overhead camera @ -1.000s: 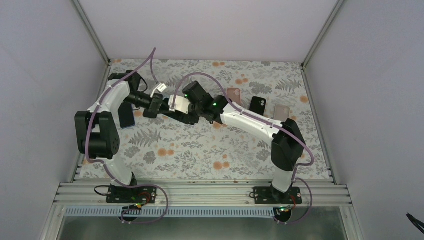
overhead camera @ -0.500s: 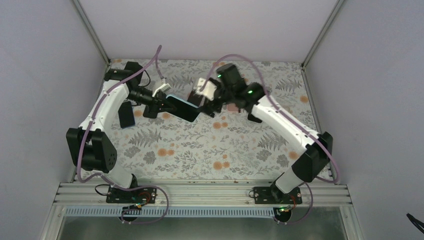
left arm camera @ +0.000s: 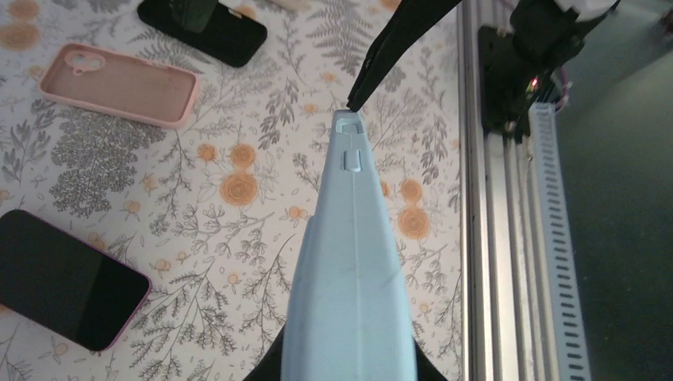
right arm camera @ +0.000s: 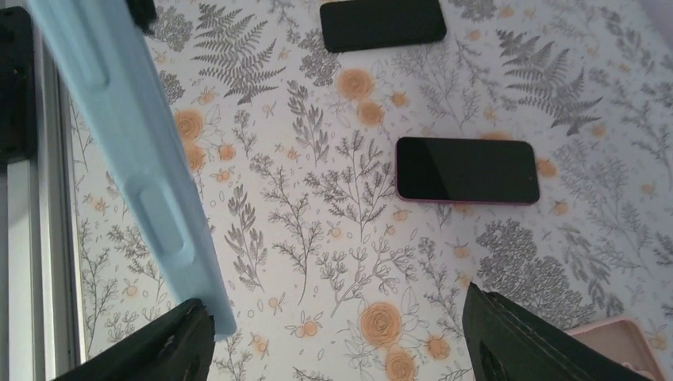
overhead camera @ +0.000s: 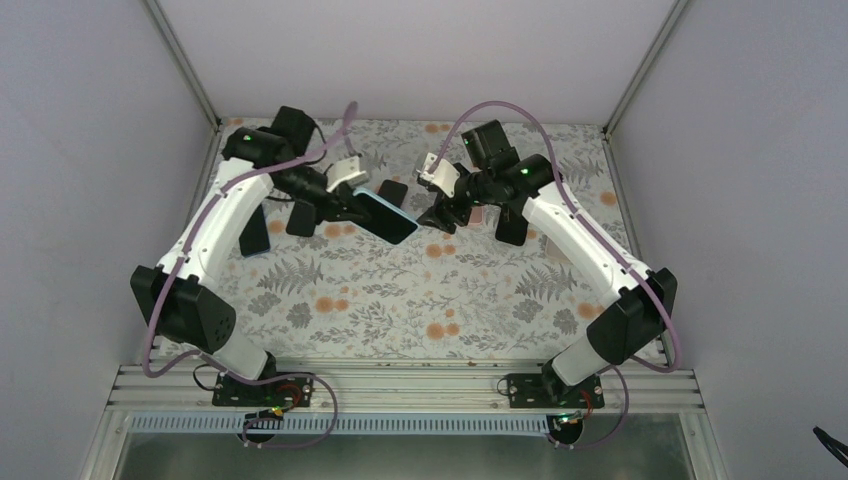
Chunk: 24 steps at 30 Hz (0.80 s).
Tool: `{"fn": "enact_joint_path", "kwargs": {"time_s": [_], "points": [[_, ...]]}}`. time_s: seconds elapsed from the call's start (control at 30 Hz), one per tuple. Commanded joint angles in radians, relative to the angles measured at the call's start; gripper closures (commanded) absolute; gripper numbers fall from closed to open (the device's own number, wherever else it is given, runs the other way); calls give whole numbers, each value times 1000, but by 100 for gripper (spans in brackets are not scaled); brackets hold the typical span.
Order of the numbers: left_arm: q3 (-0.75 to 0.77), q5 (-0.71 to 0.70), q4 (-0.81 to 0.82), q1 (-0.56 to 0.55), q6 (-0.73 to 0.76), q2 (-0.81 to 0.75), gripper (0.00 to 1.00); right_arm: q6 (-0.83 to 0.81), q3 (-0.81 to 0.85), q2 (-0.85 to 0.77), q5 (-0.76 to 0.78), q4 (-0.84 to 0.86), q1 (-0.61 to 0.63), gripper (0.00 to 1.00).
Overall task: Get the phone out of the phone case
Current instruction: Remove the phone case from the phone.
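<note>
The phone in its light blue case (overhead camera: 388, 216) hangs above the middle back of the table, screen side up in the top view. My left gripper (overhead camera: 345, 200) is shut on one end of it. In the left wrist view the case's edge (left arm camera: 349, 262) runs up between the fingers of the left gripper (left arm camera: 346, 373). My right gripper (overhead camera: 440, 214) is open just off the case's free end. In the right wrist view the case (right arm camera: 135, 159) passes by the left fingertip (right arm camera: 151, 349) of the right gripper (right arm camera: 333, 353), not between the jaws.
On the floral cloth lie an empty pink case (left arm camera: 119, 83), a black phone (left arm camera: 202, 28) and a phone in a pink case (right arm camera: 467, 170). A dark blue phone (overhead camera: 255, 232) lies at the left. The metal rail (left arm camera: 508, 238) marks the near edge.
My right gripper has moved to the right, jaws still open. My left gripper has carried the cased phone to the right and toward the back.
</note>
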Motion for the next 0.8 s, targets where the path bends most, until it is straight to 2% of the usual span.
{"fn": "enact_joint_path", "kwargs": {"time_s": [0.0,0.37,0.77], "points": [[31,-137,88,-88,-88,-20,98,-14,-10,20,-8,-56,11,19],[-2,-347,115,-171,-112,-31,98,-45,-71,7,6,-92,10,21],[28,-321,92,-227,-111,-45,98,-25,-144,33,20,-17,10,22]]}}
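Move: Hanging in the left gripper, the phone in its light-blue case has its middle about 6 cm right of that hand, 5 cm below and 1 cm back; the open right gripper is some 18 cm to the left hand's right and 2 cm lower. From the right hand the cased phone's middle lies about 12 cm left, 2 cm back and 3 cm below. Down on the table, roughly 25 cm below the right hand, are a purple-edged phone (23 cm ahead, 12 left) and a pink case (21 ahead, 10 right). Sinking about 7 cm and drawing back 2.5 cm, with a slight drift right, the right hand lines its still wide-open fingers up with the free lower end of the cased phone, without closing. The left hand keeps its grip, lowers about 3 cm and shifts about 2 cm right, its fingers tipping some 15 degrees steeper downward. ##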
